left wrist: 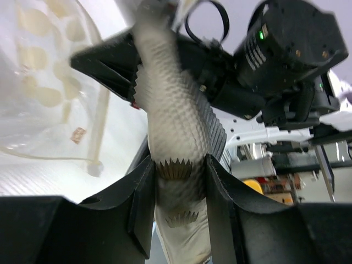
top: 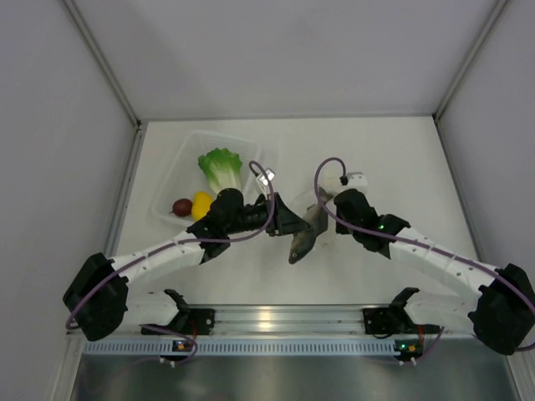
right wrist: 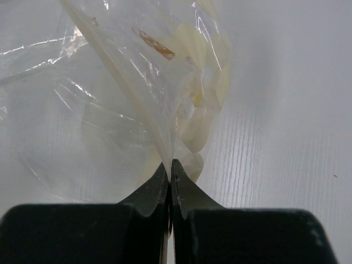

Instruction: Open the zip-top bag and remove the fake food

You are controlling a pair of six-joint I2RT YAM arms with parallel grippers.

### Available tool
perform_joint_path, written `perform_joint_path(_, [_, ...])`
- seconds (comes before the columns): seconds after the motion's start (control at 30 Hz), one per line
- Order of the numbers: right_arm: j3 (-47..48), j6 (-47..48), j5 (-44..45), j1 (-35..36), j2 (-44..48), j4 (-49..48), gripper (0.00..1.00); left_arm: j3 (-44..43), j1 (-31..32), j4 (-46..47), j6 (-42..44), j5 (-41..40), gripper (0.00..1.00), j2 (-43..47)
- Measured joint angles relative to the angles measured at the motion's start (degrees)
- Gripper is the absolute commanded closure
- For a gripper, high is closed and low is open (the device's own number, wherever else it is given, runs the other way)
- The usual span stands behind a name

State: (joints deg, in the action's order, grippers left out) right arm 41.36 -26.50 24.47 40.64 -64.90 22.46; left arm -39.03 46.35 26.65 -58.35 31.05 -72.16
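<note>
The clear zip-top bag [right wrist: 137,82] with white dots hangs from my right gripper [right wrist: 170,163], which is shut on its edge. The bag also shows at the left of the left wrist view [left wrist: 44,82]. My left gripper [left wrist: 179,165] is shut on a whitish-grey scaled elongated toy piece [left wrist: 170,110], just beside the bag. In the top view this piece [top: 303,241] hangs between the left gripper [top: 291,225] and the right gripper [top: 324,209] at the table's middle. The green lettuce [top: 221,167], dark red fruit [top: 181,206] and yellow piece [top: 201,203] lie in the tray.
A rigid clear tray [top: 167,188] sits at the back left, close behind the left arm's wrist. White walls bound the table on the left, right and back. The two grippers are close together, nearly touching.
</note>
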Motion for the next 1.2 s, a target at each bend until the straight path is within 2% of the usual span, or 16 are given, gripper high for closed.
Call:
perform_joint_path(0.13, [0.00, 0.02, -0.44, -0.04, 1.79, 0.83, 1.00, -0.74, -3.28, -4.46, 2.16, -4.02, 1.00, 3.39])
perform_joint_path(0.37, [0.00, 0.42, -1.68, -0.07, 5.20, 3.08, 1.00, -7.45, -7.13, -19.28, 10.49, -23.10, 1.00, 9.75])
perform_joint_path(0.53, [0.00, 0.59, -2.45, -0.07, 6.88, 4.42, 1.00, -8.13, -15.41, -27.02, 12.85, -34.69, 1.00, 12.74])
perform_joint_path(0.6, [0.00, 0.59, -2.75, -0.07, 7.67, 4.90, 1.00, -8.13, -18.86, -29.57, 13.40, -36.83, 1.00, 12.90])
perform_joint_path(0.8, [0.00, 1.11, -3.91, -0.07, 10.71, 6.54, 1.00, -7.76, -32.06, -32.83, 16.57, -34.38, 1.00, 12.28])
perform_joint_path(0.93, [0.00, 1.55, -4.92, -0.07, 12.11, 7.65, 1.00, -6.54, -41.09, -32.85, 19.61, -27.12, 1.00, 8.81])
perform_joint_path(1.07, [0.00, 2.16, -5.60, -0.07, 13.29, 8.57, 1.00, -6.38, -47.89, -33.53, 23.50, -19.63, 1.00, 1.11])
perform_joint_path(1.1, [0.00, 2.36, -5.75, -0.07, 13.44, 8.83, 1.00, -6.38, -49.13, -33.83, 24.09, -18.21, 0.98, -0.59])
perform_joint_path(1.17, [0.00, 2.54, -5.97, -0.07, 13.55, 9.09, 1.00, -6.05, -51.15, -34.51, 24.96, -16.37, 0.80, -3.26])
perform_joint_path(1.2, [0.00, 2.54, -6.12, -0.07, 13.55, 9.22, 0.99, -5.81, -51.71, -34.69, 25.20, -15.78, 0.57, -3.91])
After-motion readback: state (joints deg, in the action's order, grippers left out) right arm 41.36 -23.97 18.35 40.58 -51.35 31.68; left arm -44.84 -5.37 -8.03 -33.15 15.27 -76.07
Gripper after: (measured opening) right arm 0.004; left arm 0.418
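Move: The left hand already grips the fish clear of the bag, some 23 cm above the table. The white basket's middle lies about 25 cm ahead, 30 cm left and 21 cm below; in it the yellow fruit is about 18 ahead and 30 left, the dark red fruit 17 ahead and 36 left, the lettuce 28 ahead and 25 left. From the right hand, shut on the empty bag's rim, the basket's middle is roughly 17 cm ahead, 39 left, 9 below. Sweeping left and forward away from the bag, the left arm carries the fish some 32 cm left and nearly 20 forward, rising slightly at first and then sinking steeply over the near part of the basket. Its wrist swings counter-clockwise from pointing right to pointing forward and down, fingers keeping their grip. The right hand keeps pinching the bag and eases up and back a few centimetres. ##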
